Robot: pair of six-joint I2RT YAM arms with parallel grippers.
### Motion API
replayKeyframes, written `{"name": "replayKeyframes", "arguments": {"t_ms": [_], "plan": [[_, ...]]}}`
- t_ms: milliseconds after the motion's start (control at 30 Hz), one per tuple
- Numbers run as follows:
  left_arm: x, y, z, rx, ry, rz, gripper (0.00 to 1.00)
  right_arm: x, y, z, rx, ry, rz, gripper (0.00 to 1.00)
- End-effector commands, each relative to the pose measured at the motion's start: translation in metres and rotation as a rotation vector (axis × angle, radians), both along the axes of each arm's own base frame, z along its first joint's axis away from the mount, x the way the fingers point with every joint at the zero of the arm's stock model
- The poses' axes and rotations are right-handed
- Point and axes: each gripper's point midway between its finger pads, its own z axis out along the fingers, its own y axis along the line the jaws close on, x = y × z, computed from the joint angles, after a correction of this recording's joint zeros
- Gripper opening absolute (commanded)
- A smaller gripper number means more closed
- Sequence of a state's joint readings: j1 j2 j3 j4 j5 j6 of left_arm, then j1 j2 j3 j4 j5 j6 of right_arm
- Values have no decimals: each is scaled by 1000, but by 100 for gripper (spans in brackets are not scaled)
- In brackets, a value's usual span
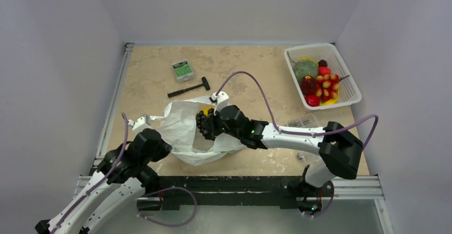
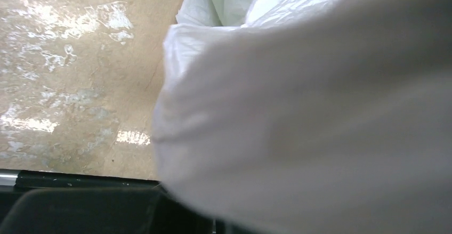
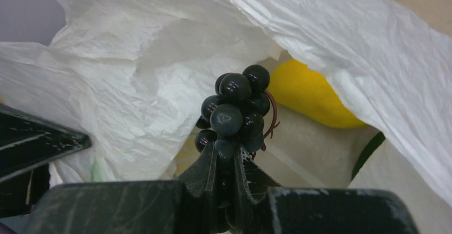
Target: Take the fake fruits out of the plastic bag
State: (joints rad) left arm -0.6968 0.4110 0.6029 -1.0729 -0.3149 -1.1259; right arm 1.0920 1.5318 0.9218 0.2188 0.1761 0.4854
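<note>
The white crinkly plastic bag [image 1: 181, 130] lies open on the table in front of both arms. My right gripper [image 1: 209, 127] is at its mouth, shut on a bunch of dark fake grapes [image 1: 201, 123]. The right wrist view shows the grapes [image 3: 237, 109] sticking up from between the jaws of the right gripper [image 3: 229, 156], and behind them a yellow fruit [image 3: 312, 98] inside the bag [image 3: 133, 85]. My left gripper [image 1: 141, 122] is at the bag's left handle, shut on it. The bag [image 2: 320, 111] covers much of the left wrist view and hides the left jaws.
A white basket [image 1: 349, 93] at the back right holds several fake fruits [image 1: 320, 82]. A small green-lidded box [image 1: 183, 70] and a black hammer-like tool [image 1: 189, 88] lie behind the bag. Small clear parts [image 1: 298, 121] lie near the right forearm.
</note>
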Motion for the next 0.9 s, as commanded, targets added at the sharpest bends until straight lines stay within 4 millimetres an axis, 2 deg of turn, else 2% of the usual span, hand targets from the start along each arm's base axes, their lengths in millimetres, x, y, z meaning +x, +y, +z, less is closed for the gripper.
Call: {"name": "replayKeyframes", "arguments": {"t_ms": [0,100,200,300,367,433,533,600,700,867], "plan": [[1,12,9,26,-31,40,0,7,-13,8,-8,-40,-55,0],[-1,12,2,30,-9,44,0,10,-17,12,-21,-61,-73,0],[-2,12,6,20,-16,51,0,17,-24,3,-62,-71,-110,0],[-2,16,7,19,-29,65,0,11,-17,7,-39,-61,-63,0],[-3,17,-2,28,-16,73,0,6,-8,25,18,-80,-15,0],[-2,17,-9,34,1,79,0,-3,-4,55,92,-123,47,0],[1,12,-14,45,21,73,0,-21,-6,101,211,-193,137,0],[2,9,-17,54,37,66,0,-30,-8,123,250,-224,185,0],[4,7,-19,59,44,62,0,-40,-9,135,258,-221,228,0],[4,11,-16,53,19,74,0,-40,-17,141,294,-211,197,0]]}}
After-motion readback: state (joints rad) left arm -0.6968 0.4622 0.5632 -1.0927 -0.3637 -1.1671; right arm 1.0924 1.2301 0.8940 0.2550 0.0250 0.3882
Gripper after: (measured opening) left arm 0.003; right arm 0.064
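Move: The right hand already grips the black grapes within the bag's mouth. The white basket they go to lies some 46 cm to its right, 19 cm farther out and about 6 cm lower. The yellow fruit in the bag is about 5 cm ahead of the right hand, 2 cm left and 7 cm down; the hammer is 14 cm ahead, 9 cm left and 9 cm down. From the left hand, still pinching the bag's rim, the basket is roughly 63 cm right, 30 cm ahead and 4 cm lower. Down and to the right first, barely 2 cm each, then briskly up and a few centimetres back, the right hand draws the grapes out through the bag's mouth, ending some 12 cm higher. Its wrist turns about 20 degrees, tips rising and swinging counter-clockwise, grip kept. The left hand keeps pinching the rim, sinking about 2 cm late on. ##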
